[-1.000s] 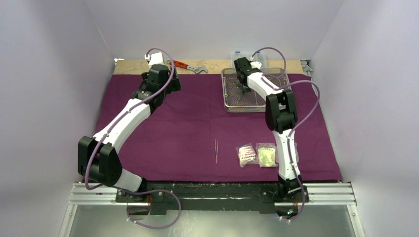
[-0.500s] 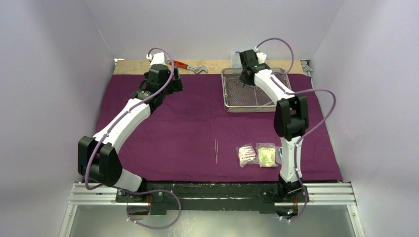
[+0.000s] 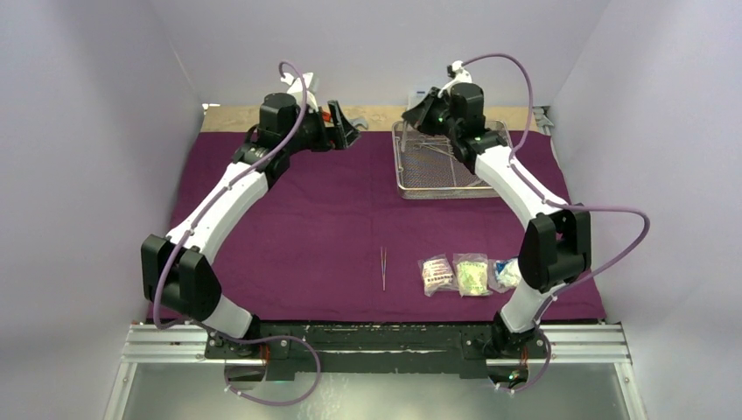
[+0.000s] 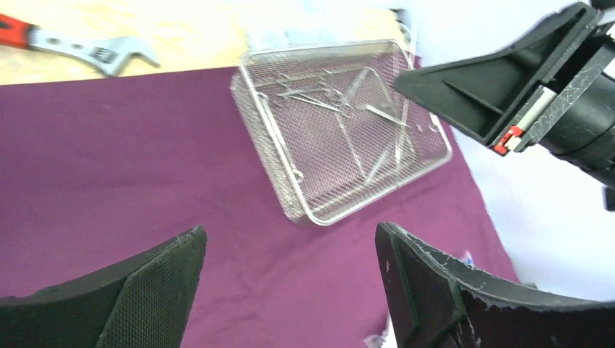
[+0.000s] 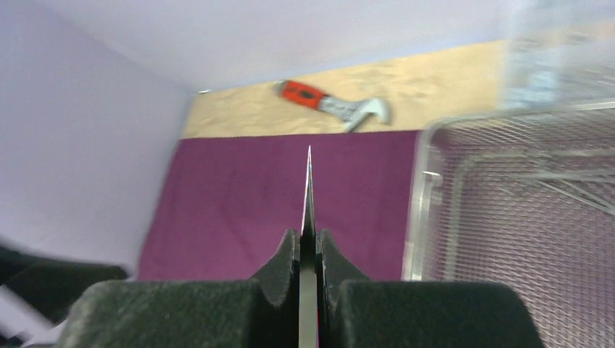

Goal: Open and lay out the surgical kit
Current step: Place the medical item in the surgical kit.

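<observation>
The dark-purple cloth lies spread over the table. The wire-mesh tray sits at its back right with scissor-like forceps inside. My right gripper hovers above the tray's back-left corner, pointing left. It is shut on slim steel tweezers, seen edge-on with the tip sticking out. Another pair of tweezers lies on the cloth near the front. Beside them are three clear packets. My left gripper is raised at the back centre, open and holding nothing.
A red-handled wrench lies on the bare wooden strip behind the cloth. A clear plastic box stands behind the tray. Lilac walls close in the back and both sides. The two grippers face each other a short way apart.
My right gripper rose out of the tray with the tweezers and turned to point left. My left gripper swung right toward it. The right arm's shift uncovered the third packet.
</observation>
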`<state>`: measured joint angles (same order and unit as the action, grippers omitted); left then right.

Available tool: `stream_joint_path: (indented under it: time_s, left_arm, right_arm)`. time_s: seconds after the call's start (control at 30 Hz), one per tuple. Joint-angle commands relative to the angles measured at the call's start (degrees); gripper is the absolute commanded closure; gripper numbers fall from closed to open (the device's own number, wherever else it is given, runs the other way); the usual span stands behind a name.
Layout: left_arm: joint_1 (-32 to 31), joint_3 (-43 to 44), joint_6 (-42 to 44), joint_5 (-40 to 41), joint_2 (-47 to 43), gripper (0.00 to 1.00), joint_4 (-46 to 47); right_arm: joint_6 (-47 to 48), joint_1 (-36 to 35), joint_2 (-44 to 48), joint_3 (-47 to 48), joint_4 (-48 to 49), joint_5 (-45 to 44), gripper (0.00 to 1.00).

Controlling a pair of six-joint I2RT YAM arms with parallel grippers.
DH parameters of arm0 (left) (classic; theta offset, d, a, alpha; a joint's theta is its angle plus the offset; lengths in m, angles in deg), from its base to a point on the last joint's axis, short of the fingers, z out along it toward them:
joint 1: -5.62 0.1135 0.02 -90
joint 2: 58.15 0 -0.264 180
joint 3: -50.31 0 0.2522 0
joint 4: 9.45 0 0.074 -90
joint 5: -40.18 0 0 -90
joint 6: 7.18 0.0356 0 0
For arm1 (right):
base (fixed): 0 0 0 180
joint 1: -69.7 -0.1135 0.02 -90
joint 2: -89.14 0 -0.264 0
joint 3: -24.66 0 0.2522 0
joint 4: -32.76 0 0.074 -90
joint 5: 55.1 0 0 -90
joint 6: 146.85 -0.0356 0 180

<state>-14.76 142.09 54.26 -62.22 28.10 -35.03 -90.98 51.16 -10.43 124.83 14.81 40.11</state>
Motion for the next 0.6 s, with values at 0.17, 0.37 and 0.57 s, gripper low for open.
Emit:
stream_joint_path:
  time_s: [0.17, 0.37, 0.57]
  left_arm:
    - [-0.01, -0.01, -5.55, -15.83, 0.76, 0.27, 6.43]
    - [0.00, -3.02, -5.64, -11.93, -1.47, 0.44, 5.52]
    - [0.08, -3.70, -5.39, -10.41, -1.80, 0.62, 4.29]
  right_arm:
    - [-2.63, -10.43, 3.60, -2.82, 14.39, 11.54, 1.00]
    - [-4.18, -13.99, 1.47, 0.07, 10.94, 6.37, 1.00]
    - [-4.97, -14.46, 0.29, 1.27, 9.87, 7.05, 1.00]
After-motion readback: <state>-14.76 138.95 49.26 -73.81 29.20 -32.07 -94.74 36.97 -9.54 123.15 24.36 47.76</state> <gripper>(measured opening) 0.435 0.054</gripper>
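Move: The tweezers are already shut in my right fingers; from my left hand they are about 6 cm ahead, 18 cm to its right and 2 cm lower. My right hand is taking them to that open left hand, roughly 18 cm left, 6 cm back and 2 cm above it. From my right hand, the mesh tray is about 4 cm ahead, 14 cm right and 23 cm down, and the wrench about 17 cm ahead, 18 cm left and 25 cm down. I swing the tweezers away from the tray to my left hand, carrying them about 14 cm left and 8 cm back with a slight rise, my right wrist turning some 20 degrees counter-clockwise and its grip kept. My left hand eases right and a little back to meet them, dips slightly at the end, and half closes its fingers around the tweezers' near end. ##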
